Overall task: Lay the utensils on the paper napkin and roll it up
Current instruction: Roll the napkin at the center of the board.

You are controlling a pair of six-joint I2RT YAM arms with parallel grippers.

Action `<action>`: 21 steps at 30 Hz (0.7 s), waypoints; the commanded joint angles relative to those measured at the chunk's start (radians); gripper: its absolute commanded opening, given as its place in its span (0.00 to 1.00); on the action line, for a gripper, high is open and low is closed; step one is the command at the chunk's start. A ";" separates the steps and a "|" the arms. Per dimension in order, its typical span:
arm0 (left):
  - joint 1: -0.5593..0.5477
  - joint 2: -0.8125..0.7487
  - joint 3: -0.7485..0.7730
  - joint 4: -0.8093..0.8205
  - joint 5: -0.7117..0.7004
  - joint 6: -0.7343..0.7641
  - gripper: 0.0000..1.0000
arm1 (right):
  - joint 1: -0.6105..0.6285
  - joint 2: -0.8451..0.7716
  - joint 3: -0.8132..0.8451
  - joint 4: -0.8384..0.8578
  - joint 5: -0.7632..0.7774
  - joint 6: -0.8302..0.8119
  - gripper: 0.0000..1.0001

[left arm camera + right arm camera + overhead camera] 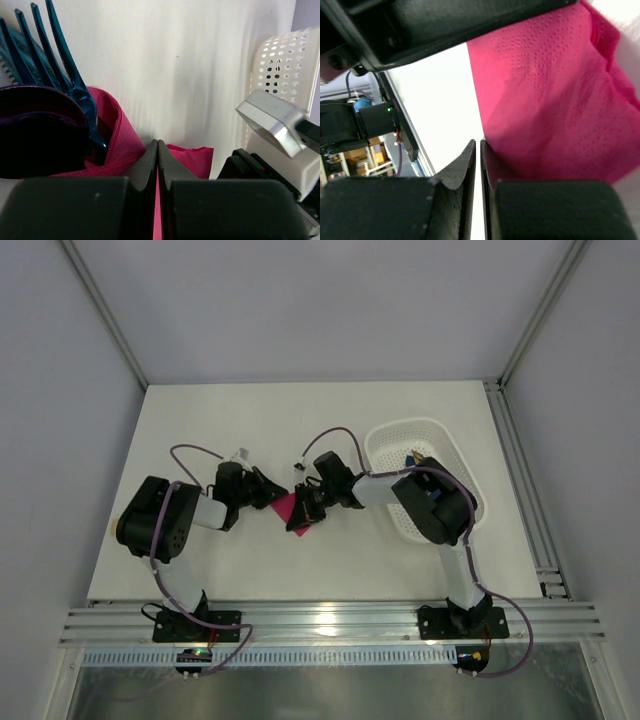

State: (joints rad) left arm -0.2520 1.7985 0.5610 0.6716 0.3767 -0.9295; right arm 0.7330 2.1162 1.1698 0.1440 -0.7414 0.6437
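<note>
The magenta paper napkin (284,506) lies crumpled between my two grippers at mid table. In the left wrist view it (122,137) is folded up around the utensils: a glossy dark fork (75,82) with its tines sticking out and a dark purple round spoon head (37,125). My left gripper (158,143) (264,491) is shut on a fold of the napkin; pink shows between its jaws. My right gripper (477,143) (303,512) is shut, with a thin empty gap. The napkin (550,100) lies against the outer side of its right finger.
A white perforated basket (432,436) stands at the right with a blue item (411,458) inside; it also shows in the left wrist view (285,65). The right arm's wrist (272,120) is close by on the right. The table's front rail (320,620) runs along the near edge.
</note>
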 commanded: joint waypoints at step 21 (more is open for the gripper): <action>0.011 0.036 -0.006 -0.116 0.001 0.089 0.00 | -0.101 -0.242 0.007 -0.343 0.122 -0.305 0.64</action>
State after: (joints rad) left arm -0.2470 1.8042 0.5709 0.6651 0.4007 -0.8993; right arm 0.6209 1.8950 1.1881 -0.1993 -0.5976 0.3817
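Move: The rolled napkin's middle lies about 5 cm ahead of the right hand and 2 cm to its left, practically at fingertip height; the nearly shut fingers are at the near edge, close to the roll's near end. The fork's head sticks out some 15 cm ahead and 7 cm left, and the white basket is about 31 cm right and 11 cm ahead. From the left hand, the napkin's middle is roughly 5 cm back and level sideways. The right fingertips come free of the napkin's near edge and spread to over half open as the hand swings up about 6 cm, rightward 6 to 7 cm and some 4 cm forward, sinking a little at the end; its fingers tip slightly further down. The left hand stays put, its shut fingertips still on the napkin fold. ##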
